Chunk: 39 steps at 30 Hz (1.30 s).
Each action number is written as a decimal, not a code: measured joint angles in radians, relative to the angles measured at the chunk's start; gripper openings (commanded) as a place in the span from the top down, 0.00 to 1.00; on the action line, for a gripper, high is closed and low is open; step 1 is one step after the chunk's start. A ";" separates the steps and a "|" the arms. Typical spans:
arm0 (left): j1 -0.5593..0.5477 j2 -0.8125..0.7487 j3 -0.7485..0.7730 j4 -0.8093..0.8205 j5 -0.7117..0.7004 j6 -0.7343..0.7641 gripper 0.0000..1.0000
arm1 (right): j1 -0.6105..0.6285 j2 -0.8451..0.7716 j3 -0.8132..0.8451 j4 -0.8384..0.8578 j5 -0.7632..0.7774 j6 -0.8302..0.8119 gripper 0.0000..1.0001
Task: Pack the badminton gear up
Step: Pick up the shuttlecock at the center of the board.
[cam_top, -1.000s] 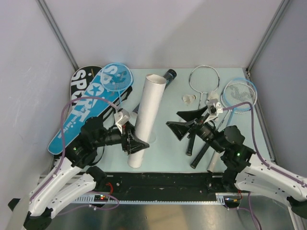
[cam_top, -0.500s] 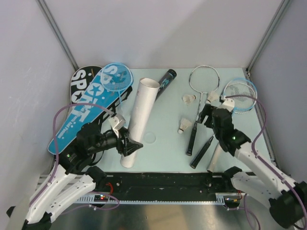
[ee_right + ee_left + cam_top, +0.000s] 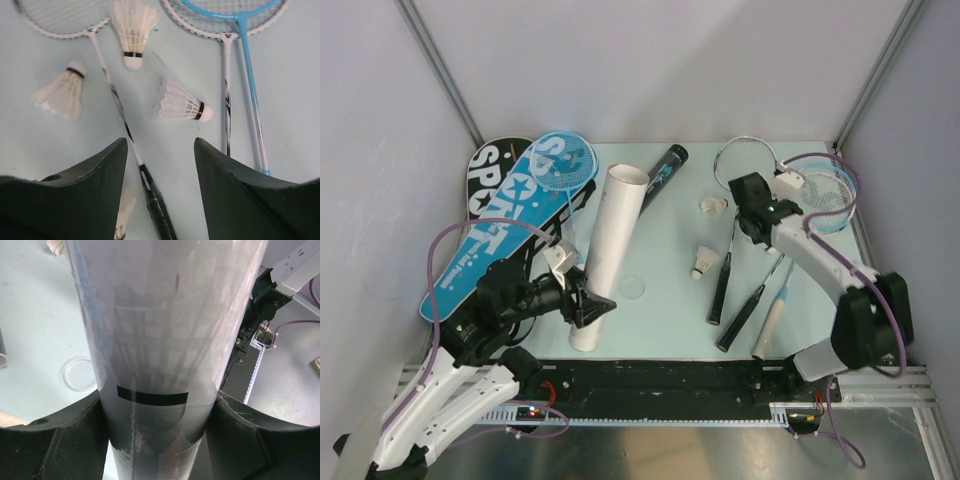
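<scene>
My left gripper (image 3: 585, 303) is shut on the lower part of the white tube (image 3: 610, 235), which slants up toward the far side with its open end on top; in the left wrist view the tube (image 3: 160, 315) fills the gap between the fingers (image 3: 50, 440). My right gripper (image 3: 752, 212) is open and empty above the shuttlecocks. In its wrist view the gripper (image 3: 160, 150) hangs over one shuttlecock (image 3: 180, 105), with three more (image 3: 132, 25) (image 3: 62, 92) beyond. A silver racket shaft (image 3: 107, 75) and a blue racket shaft (image 3: 247, 65) lie beside them.
The black teal-printed tube (image 3: 663, 165) lies at the back. A blue racket (image 3: 563, 160) rests on the blue cover (image 3: 490, 245) and the black cover (image 3: 488, 160) at far left. A clear lid (image 3: 633, 287) lies on the table. Racket handles (image 3: 742, 318) point toward the front edge.
My right arm swung from the middle of the table toward the far right and now hangs over the shuttlecocks, still open. My left gripper drew the tube slightly left.
</scene>
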 measured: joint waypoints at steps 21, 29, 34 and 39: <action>-0.001 -0.060 -0.005 0.000 0.010 -0.002 0.49 | -0.054 0.447 0.307 -0.301 0.137 0.256 0.38; -0.008 -0.046 -0.026 0.007 0.004 -0.008 0.49 | -0.075 0.505 0.307 -0.296 0.106 0.254 0.45; -0.012 -0.039 -0.042 0.007 -0.002 -0.008 0.49 | -0.081 0.514 0.307 -0.299 0.093 0.256 0.62; -0.014 -0.032 -0.054 0.015 -0.018 -0.006 0.53 | -0.095 0.514 0.307 -0.311 0.093 0.256 0.77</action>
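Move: The mesh-skirted shuttlecock to pick up lies about 10 cm below the right gripper, some 3 cm ahead and 3 cm to its right, cork towards the robot's back and right. From that shuttlecock, a feathered one lies about 11 cm farther out, another 10 cm farther out and 16 cm to the left, and a third 8 cm nearer and 18 cm to the left. From the left gripper, the mesh shuttlecock is roughly 25 cm ahead, 52 cm right and 19 cm below. Lower the right gripper about 9 cm onto the mesh shuttlecock, easing it some 3 cm forward and nearly 4 cm to the right on the way while it turns clockwise and its fingers tip steeper down. Once low, shut the fingers to about half their starting gap, one on each side of the skirt, to pinch it. Keep the left gripper's hold on the white tube. ##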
